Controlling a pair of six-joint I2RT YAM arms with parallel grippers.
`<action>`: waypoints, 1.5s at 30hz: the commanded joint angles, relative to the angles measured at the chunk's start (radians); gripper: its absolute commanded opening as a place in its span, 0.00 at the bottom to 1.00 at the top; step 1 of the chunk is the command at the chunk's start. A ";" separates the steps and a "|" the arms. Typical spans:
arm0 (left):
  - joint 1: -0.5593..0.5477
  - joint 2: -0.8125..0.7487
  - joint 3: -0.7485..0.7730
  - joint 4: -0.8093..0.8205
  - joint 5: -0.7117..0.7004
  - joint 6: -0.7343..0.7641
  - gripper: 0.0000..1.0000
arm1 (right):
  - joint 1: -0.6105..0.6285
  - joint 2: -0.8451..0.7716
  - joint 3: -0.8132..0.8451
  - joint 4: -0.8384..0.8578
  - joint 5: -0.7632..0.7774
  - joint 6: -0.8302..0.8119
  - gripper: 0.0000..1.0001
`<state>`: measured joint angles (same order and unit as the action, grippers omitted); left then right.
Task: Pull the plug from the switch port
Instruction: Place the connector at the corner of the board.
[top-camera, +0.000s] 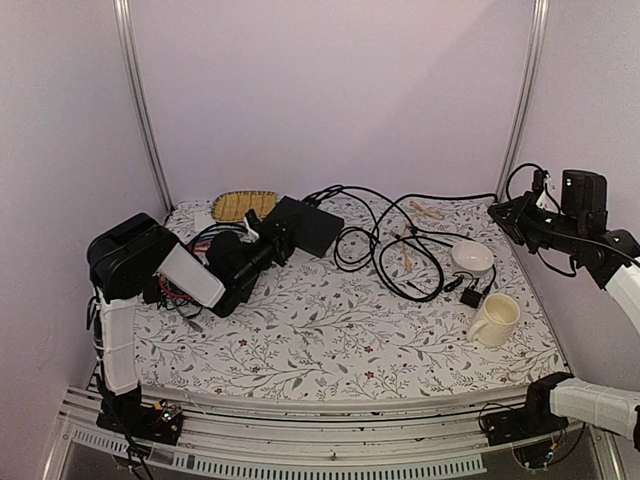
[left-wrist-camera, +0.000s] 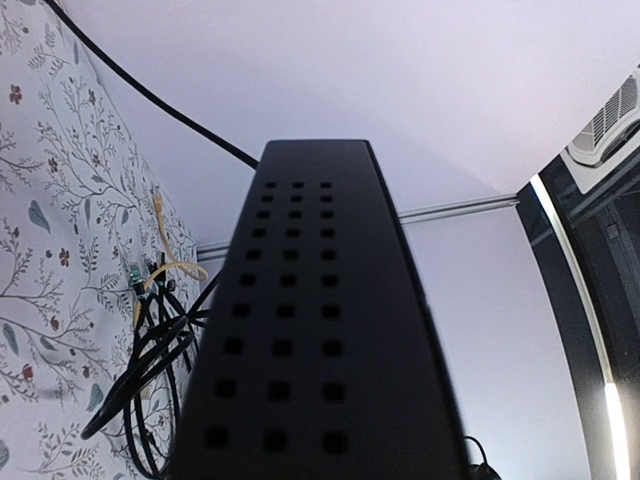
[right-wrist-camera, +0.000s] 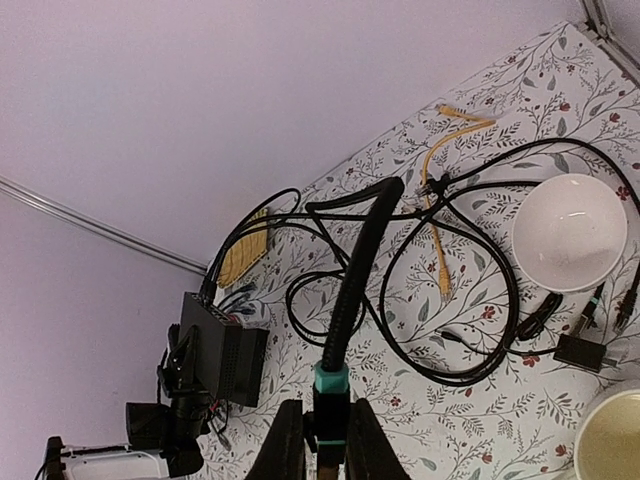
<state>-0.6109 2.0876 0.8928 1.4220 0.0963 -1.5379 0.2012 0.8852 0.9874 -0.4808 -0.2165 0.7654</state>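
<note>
The switch (top-camera: 306, 226) is a flat black box at the back left, tilted up off the cloth. My left gripper (top-camera: 271, 241) is shut on its near edge. In the left wrist view the switch (left-wrist-camera: 310, 330) fills the frame with rows of vent holes and hides my fingers. My right gripper (top-camera: 498, 212) is raised at the far right, well away from the switch. In the right wrist view it (right-wrist-camera: 327, 418) is shut on a black plug with a teal boot (right-wrist-camera: 331, 392). A braided black cable (right-wrist-camera: 362, 250) runs up from the plug. The switch (right-wrist-camera: 215, 345) shows there at the lower left, held up on edge.
Loops of black cable (top-camera: 400, 262) and a yellow cable (top-camera: 408, 248) lie mid-table. A white bowl (top-camera: 472, 257), a small black adapter (top-camera: 470, 296) and a cream mug (top-camera: 495, 320) sit at the right. A yellow woven dish (top-camera: 243, 205) lies at the back left.
</note>
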 joint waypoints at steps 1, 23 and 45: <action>0.020 -0.037 0.045 0.123 -0.009 0.016 0.00 | -0.049 0.026 -0.075 0.053 0.032 -0.006 0.07; -0.060 0.103 0.103 0.184 0.223 -0.035 0.00 | -0.112 0.558 -0.029 0.369 -0.066 0.056 0.40; -0.071 0.137 0.156 0.156 0.232 -0.042 0.00 | -0.112 0.223 -0.133 0.214 0.063 -0.028 0.50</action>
<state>-0.6697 2.2280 1.0008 1.4780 0.3073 -1.5810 0.0910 1.1507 0.8684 -0.2451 -0.1795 0.7589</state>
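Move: The right hand holds the black plug high over the far right of the table; the white bowl lies about 18 cm ahead of it, 5 cm to its right and 28 cm below. The black adapter lies some 6 cm ahead, 3 cm right and 30 cm below, the mug 5 cm back, 5 cm right and 27 cm below. From the left hand, still gripping the switch, the bowl is about 5 cm ahead, 47 cm right and 16 cm below. The right hand swings the held plug down and forward towards the bowl, about 16 cm down and 11 cm out, tipping its fingers some 20 degrees further down and opening them on the way so the plug is let go, then lifts about 7 cm and draws back 4 cm with the fingers open and empty. Meanwhile the left hand keeps its grip on the switch and carries it about 6 cm right, 3 cm back and slightly down, after a small rise, turning it some 15 degrees clockwise. ##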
